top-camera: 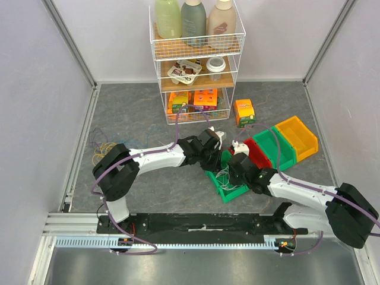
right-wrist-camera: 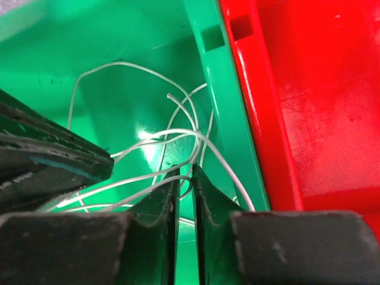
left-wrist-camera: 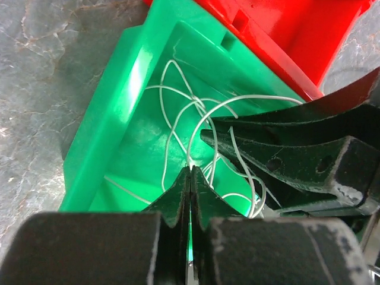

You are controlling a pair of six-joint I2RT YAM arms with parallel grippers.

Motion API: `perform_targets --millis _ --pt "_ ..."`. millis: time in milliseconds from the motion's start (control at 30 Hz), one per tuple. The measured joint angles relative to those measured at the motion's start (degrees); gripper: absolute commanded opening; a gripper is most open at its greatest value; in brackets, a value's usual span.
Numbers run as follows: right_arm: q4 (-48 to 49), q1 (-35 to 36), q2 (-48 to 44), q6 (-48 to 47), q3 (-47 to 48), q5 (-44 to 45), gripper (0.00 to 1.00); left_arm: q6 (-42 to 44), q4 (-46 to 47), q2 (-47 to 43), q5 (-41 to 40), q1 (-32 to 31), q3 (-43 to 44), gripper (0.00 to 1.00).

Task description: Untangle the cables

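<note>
A tangle of thin white cables [left-wrist-camera: 178, 113] lies inside a green bin [left-wrist-camera: 113, 119] in front of the arms. My left gripper [left-wrist-camera: 190, 171] is down in the bin with its jaws pressed together, and a white cable runs straight into their tips. My right gripper [right-wrist-camera: 185, 172] is in the same bin [right-wrist-camera: 148, 35] beside it, with its jaws parted by a narrow gap. A loop of white cable [right-wrist-camera: 148, 142] passes through that gap. From above, both grippers [top-camera: 215, 155] [top-camera: 234, 172] meet over the bin [top-camera: 228, 191]. A separate small bundle of yellow and blue cables [top-camera: 102, 152] lies on the table at far left.
A red bin [top-camera: 256, 153] touches the green one, and another green bin [top-camera: 278, 147] and a yellow bin [top-camera: 300, 135] continue the row to the right. An orange box [top-camera: 244, 111] and a wire shelf rack [top-camera: 196, 65] with bottles and boxes stand behind.
</note>
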Motion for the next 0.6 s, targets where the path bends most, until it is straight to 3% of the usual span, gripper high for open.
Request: perform_targets --millis 267,533,600 --pt "-4.96 0.07 -4.79 -2.69 3.85 -0.28 0.58 -0.79 -0.09 0.02 -4.31 -0.31 -0.20 0.02" --pt "-14.14 -0.04 -17.75 -4.02 8.39 -0.17 0.75 -0.74 -2.69 0.04 -6.49 -0.31 1.01 0.02" --pt "-16.00 -0.07 -20.46 -3.23 8.44 -1.09 0.75 -0.74 -2.69 0.04 -6.49 -0.31 1.01 0.02"
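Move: The white cable's tangle lies in the near green bin right at the right fingertips, its middle roughly 2 cm to their left, 1 cm back and 2 cm lower. The green bin's middle is 1 cm back, 1 cm left and about 3 cm below the right hand; the red bin's is about 4 cm ahead and 9 cm right. From the left hand, the tangle's middle lies some 2 cm back, 3 cm right and 3 cm down. Rising about 10 cm almost straight up out of the near green bin, the right hand comes free of the white cable loops, its already parting fingers spreading to some three quarters open as the wrist tilts about 10 degrees. The left hand keeps its shut fingertips on a strand and shifts only 1 to 2 cm forward and left. ##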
